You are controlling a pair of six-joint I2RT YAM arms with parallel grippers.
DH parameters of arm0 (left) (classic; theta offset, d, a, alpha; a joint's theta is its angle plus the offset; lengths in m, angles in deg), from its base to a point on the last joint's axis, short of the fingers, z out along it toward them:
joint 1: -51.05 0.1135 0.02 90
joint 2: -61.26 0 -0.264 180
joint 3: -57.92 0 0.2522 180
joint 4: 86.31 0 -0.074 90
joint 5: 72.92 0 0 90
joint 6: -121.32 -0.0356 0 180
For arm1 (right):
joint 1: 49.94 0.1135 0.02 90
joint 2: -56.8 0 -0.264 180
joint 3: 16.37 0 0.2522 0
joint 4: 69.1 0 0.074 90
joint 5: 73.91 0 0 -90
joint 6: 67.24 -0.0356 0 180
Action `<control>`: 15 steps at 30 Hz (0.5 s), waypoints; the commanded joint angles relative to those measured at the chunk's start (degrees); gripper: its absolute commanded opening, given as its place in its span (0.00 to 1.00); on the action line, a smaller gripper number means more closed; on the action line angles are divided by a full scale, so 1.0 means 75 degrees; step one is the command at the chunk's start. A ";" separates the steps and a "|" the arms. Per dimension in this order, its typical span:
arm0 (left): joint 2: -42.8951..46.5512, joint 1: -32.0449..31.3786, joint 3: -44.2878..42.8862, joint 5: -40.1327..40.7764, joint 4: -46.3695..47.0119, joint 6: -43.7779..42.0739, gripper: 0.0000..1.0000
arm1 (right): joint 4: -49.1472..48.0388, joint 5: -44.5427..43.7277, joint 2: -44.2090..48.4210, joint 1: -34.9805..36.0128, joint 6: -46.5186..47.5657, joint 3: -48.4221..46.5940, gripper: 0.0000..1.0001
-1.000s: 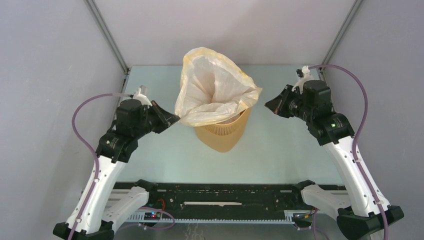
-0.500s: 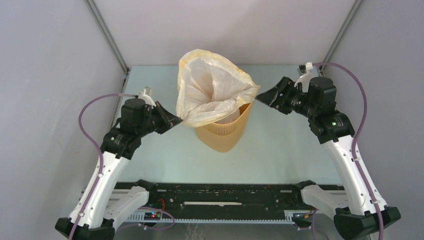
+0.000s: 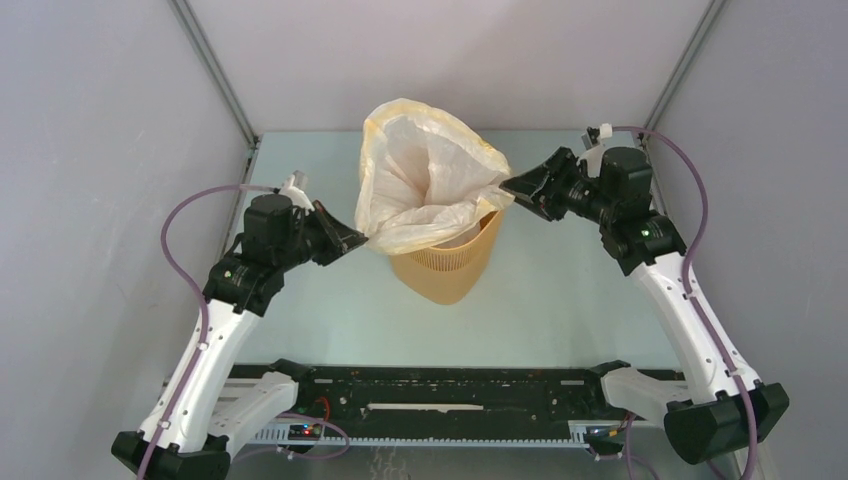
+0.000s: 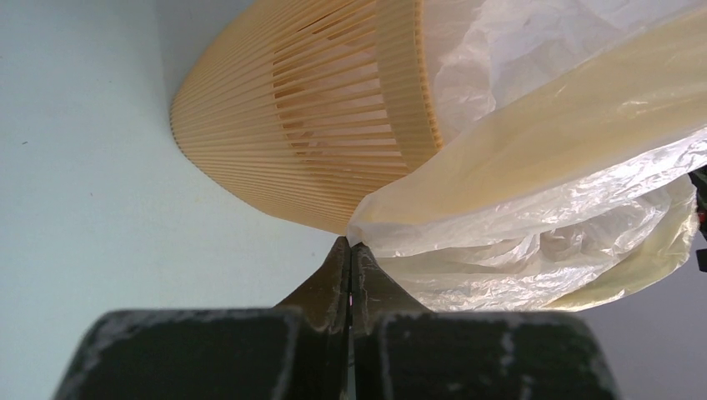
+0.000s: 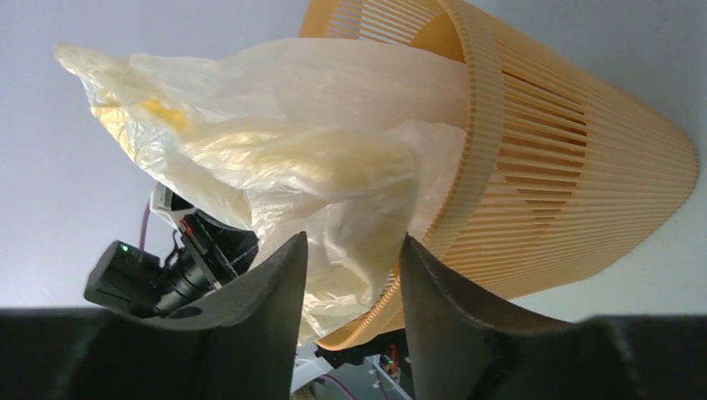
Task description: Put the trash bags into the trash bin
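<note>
The orange-yellow trash bin [image 3: 446,270] stands in the middle of the table. A cream-white trash bag [image 3: 420,180] sits in its mouth and billows wide above the rim. My left gripper [image 3: 357,240] is shut on the bag's left edge; in the left wrist view the jaws [image 4: 350,243] pinch the film beside the bin [image 4: 308,117]. My right gripper [image 3: 508,183] is open at the bag's right edge; in the right wrist view its fingers [image 5: 354,250] straddle the bag [image 5: 283,142] and the bin's rim [image 5: 475,125].
Grey walls enclose the pale table [image 3: 560,300] on three sides. A black rail [image 3: 440,385] with wiring runs along the near edge between the arm bases.
My right gripper has moved left up to the bag's right edge. My left gripper has stayed shut on the left edge, shifting slightly.
</note>
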 commanded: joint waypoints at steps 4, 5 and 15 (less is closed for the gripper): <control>0.0084 0.0047 0.0011 -0.0212 0.0316 -0.0210 0.00 | -0.0039 -0.0605 0.0073 0.0106 -0.0024 0.0003 0.15; 0.0085 0.0049 0.0004 -0.0196 0.0319 -0.0214 0.00 | 0.0051 -0.0701 0.0150 0.0101 0.0113 -0.0001 0.10; 0.0074 0.0058 0.0001 0.0613 0.0086 -0.0620 0.00 | 0.1616 -0.0980 0.0570 -0.0391 0.2238 0.0041 0.00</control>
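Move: Between the right hand's open fingers, some 1 cm to its left and level with it in depth and height, hangs the right rim of the trash bag. The trash bin's middle is about 14 cm to this hand's left, 4 cm farther out and 22 cm below. From the left hand, which keeps the bag's left corner pinched, that right rim lies roughly 28 cm to the right, 6 cm farther out and 7 cm higher. Closing its fingers fully on the bag's right rim while easing slightly forward and down, the right hand pinches the film, then turns back and pulls it to the right, away from the left hand and the bin, by about 3 cm and a bit lower, the wrist rolling some 10 degrees. The left hand stays put, still gripping its corner. ##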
